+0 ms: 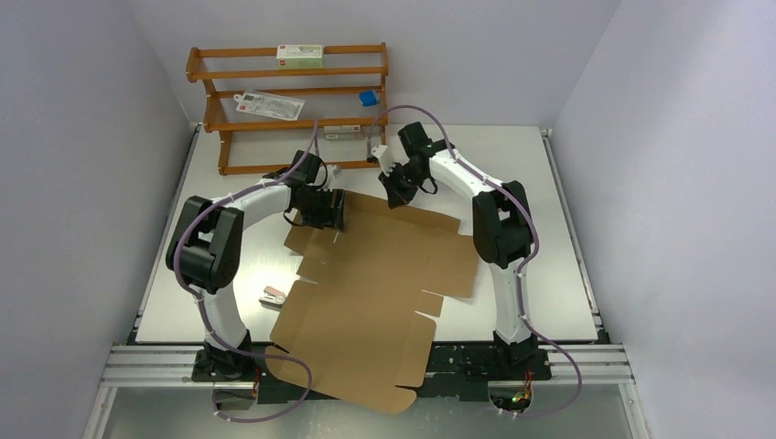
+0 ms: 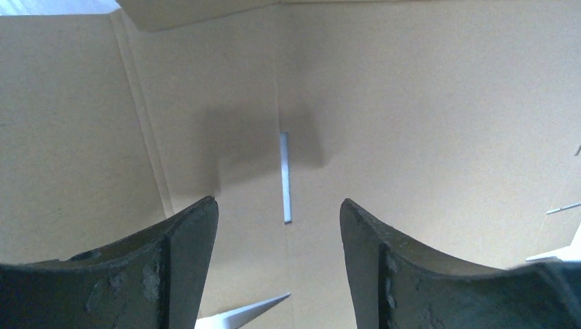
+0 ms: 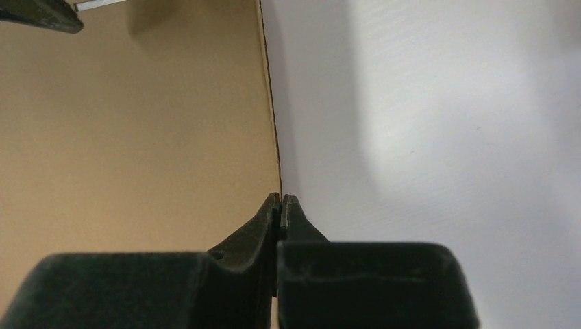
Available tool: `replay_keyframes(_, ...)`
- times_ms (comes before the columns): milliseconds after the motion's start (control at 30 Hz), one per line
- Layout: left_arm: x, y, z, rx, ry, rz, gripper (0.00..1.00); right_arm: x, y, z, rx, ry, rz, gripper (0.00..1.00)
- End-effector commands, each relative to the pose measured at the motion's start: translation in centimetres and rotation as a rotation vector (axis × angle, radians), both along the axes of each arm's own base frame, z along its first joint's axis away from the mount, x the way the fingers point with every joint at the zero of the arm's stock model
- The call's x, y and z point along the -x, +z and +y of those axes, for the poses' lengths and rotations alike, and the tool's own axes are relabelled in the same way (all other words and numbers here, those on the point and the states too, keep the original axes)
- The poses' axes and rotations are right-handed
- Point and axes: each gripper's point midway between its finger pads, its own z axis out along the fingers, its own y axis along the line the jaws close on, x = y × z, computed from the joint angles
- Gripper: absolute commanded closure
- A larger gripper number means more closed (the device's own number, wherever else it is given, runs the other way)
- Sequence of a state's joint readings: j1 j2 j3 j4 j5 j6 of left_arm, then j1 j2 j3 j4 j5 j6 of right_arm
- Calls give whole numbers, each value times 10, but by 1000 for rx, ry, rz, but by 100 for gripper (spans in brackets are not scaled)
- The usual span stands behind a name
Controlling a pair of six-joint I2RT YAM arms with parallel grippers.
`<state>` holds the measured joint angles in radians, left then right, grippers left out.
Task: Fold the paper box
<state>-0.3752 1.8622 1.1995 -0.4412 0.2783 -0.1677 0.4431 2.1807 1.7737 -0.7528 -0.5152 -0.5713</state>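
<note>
The paper box [image 1: 375, 274] is a big brown cardboard sheet with flaps and slits, lying mostly flat. Its near end hangs over the table's front edge. My left gripper [image 1: 331, 212] hovers over the sheet's far left part. In the left wrist view the left gripper [image 2: 279, 205] is open, with only cardboard [image 2: 411, 103] and a narrow slit [image 2: 285, 178] below it. My right gripper [image 1: 400, 197] is at the sheet's far edge. The right wrist view shows the right gripper [image 3: 281, 197] shut, tips right over the cardboard's edge [image 3: 273, 123], table to the right.
An orange-brown wooden rack [image 1: 288, 110] stands at the back left, holding white cartons [image 1: 299, 55] and a blue item [image 1: 368, 97]. A small white and pink object [image 1: 273, 295] lies on the table left of the sheet. The table top [image 1: 531, 183] ends at rails in front.
</note>
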Motion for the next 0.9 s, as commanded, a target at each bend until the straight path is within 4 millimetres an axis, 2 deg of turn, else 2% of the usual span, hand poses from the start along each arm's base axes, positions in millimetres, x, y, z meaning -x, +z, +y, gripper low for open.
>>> replay_keyframes(0, -16, 37, 5, 20, 15, -119, 29, -23, 35, 3, 46, 17, -154, 100)
replay_keyframes(167, -33, 81, 28, 126, 98, -234, 29, -32, 48, 2, 108, 41, -245, 100)
replay_keyframes(333, -43, 109, 38, 195, 114, -308, 28, -33, 41, 1, 181, 127, -286, 100)
replay_keyframes(467, -51, 121, 40, 251, 123, -336, 28, -30, 42, -2, 187, 160, -335, 100)
replay_keyframes(633, -60, 133, 35, 301, 102, -418, 27, -25, 53, -6, 174, 182, -402, 100)
replay_keyframes(867, -86, 141, 27, 328, 39, -548, 27, -20, 63, -7, 148, 195, -447, 100)
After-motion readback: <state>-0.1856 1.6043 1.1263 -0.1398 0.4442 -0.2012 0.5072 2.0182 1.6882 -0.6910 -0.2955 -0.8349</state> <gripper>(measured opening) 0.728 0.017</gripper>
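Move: The far flap's left end lies about 8 cm ahead of the left hand and 2 cm to its left, roughly level with it; the narrow slot in the cardboard is right beneath those open fingers, 1 cm down. The right hand already pinches the flap's far edge: its fold line is some 4 cm back and 4 cm below, its left end 14 cm left and 3 cm farther out. The rack's near foot stands 10 cm ahead and 2 cm left. Upward and then more forward, the left hand leaves the slot area, rising about 12 cm and going roughly 6 cm forward and a little left to hang open above the far-left corner, fingertips swinging forward some 25 degrees. The right hand, fingers still shut on the flap's edge, goes forward and up, eases back a bit, then lifts again, about 4 cm higher overall and tilting its fingertips forward. ##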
